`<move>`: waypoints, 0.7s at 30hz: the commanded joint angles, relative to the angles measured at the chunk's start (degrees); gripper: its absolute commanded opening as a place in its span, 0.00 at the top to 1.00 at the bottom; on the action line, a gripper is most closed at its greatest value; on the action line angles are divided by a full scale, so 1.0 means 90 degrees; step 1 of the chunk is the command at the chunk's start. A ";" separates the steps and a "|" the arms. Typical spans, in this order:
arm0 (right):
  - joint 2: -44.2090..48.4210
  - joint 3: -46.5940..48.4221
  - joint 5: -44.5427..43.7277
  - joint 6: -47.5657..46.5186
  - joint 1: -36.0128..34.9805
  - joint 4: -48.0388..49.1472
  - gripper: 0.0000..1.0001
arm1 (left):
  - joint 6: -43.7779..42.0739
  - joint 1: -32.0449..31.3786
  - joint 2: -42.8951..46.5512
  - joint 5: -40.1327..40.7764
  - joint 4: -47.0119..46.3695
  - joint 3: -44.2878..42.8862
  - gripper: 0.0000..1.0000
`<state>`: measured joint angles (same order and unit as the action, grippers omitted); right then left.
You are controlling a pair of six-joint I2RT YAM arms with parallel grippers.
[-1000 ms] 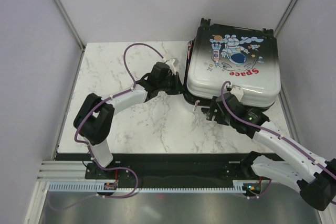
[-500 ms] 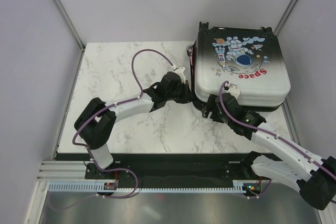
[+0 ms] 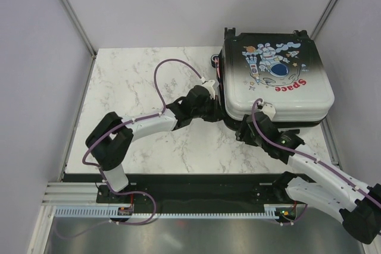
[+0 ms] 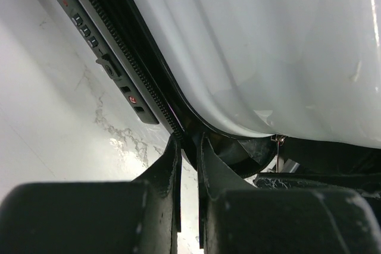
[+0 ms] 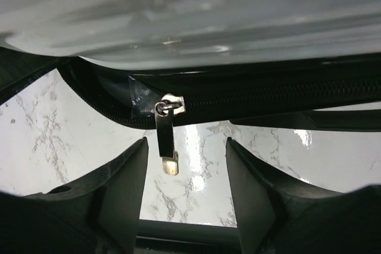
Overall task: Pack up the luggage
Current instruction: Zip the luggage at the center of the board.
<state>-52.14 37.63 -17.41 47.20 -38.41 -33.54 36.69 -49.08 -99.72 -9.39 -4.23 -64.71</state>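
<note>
The luggage (image 3: 277, 75), black-to-white with an astronaut and a red "Space" print, lies flat at the back right of the table with its lid down. My left gripper (image 3: 215, 108) is at its near left corner. In the left wrist view the left gripper (image 4: 189, 142) has its jaws almost together on the black zip rim (image 4: 178, 120), just below the combination lock (image 4: 101, 52). My right gripper (image 3: 245, 129) is at the front edge. It stands open there (image 5: 186, 144), with the metal zipper pull (image 5: 166, 138) hanging between its fingers, nearer the left one and untouched.
The white marble table (image 3: 137, 87) stretches left of the luggage. Grey walls close in the back and both sides, and the right wall (image 3: 357, 57) stands close to the luggage. A black wheel (image 3: 214, 59) sticks out at the luggage's far left corner.
The luggage has shifted to the right and slightly toward the front. My left gripper followed it rightward. The right gripper's jaws have narrowed around the hanging zipper pull.
</note>
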 commanded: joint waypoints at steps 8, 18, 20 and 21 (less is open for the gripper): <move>0.0823 -0.0548 -0.0019 -0.0400 -0.0009 0.0523 0.47 | -0.0004 -0.0680 -0.0209 -0.1799 -0.0634 0.0149 0.98; 0.0598 -0.0324 -0.0223 -0.0304 -0.0009 -0.0188 1.00 | -0.0179 -0.0650 0.0259 -0.1282 -0.0195 0.0071 0.66; 0.0656 -0.0197 -0.0273 -0.0206 -0.0009 -0.0559 1.00 | -0.0190 -0.0621 0.0444 -0.1116 -0.0009 0.0012 0.62; 0.0715 -0.0177 -0.0244 -0.0176 -0.0009 -0.0638 1.00 | -0.0170 -0.0611 0.0503 -0.1047 0.0069 -0.0007 0.59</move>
<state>-45.98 34.04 -17.67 44.14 -38.70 -34.41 36.47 -51.96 -99.29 -14.04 -5.61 -63.61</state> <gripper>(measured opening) 0.035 0.391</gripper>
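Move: The zipper pull hangs nearly between the right hand's open fingers, about 1 cm ahead and 1 cm left of their midpoint, at the same height; from the left hand it is some 5 cm back and 8 cm right, about level. The luggage's near left corner lies about 5 cm left of and 3 cm ahead of the right hand, the black handle's middle roughly 13 cm right and 1 cm ahead. The lock is some 8 cm ahead of the left hand and slightly lower. The zipper pull is pinched between the right fingers, which close from over half open to almost shut as that hand eases about 1.5 cm back and 1 cm right. The left hand, already gripping the luggage's rim near the corner, draws it some 2 cm back and 2 cm right, then pauses and opens its fingers partway, backing off another centimetre. ##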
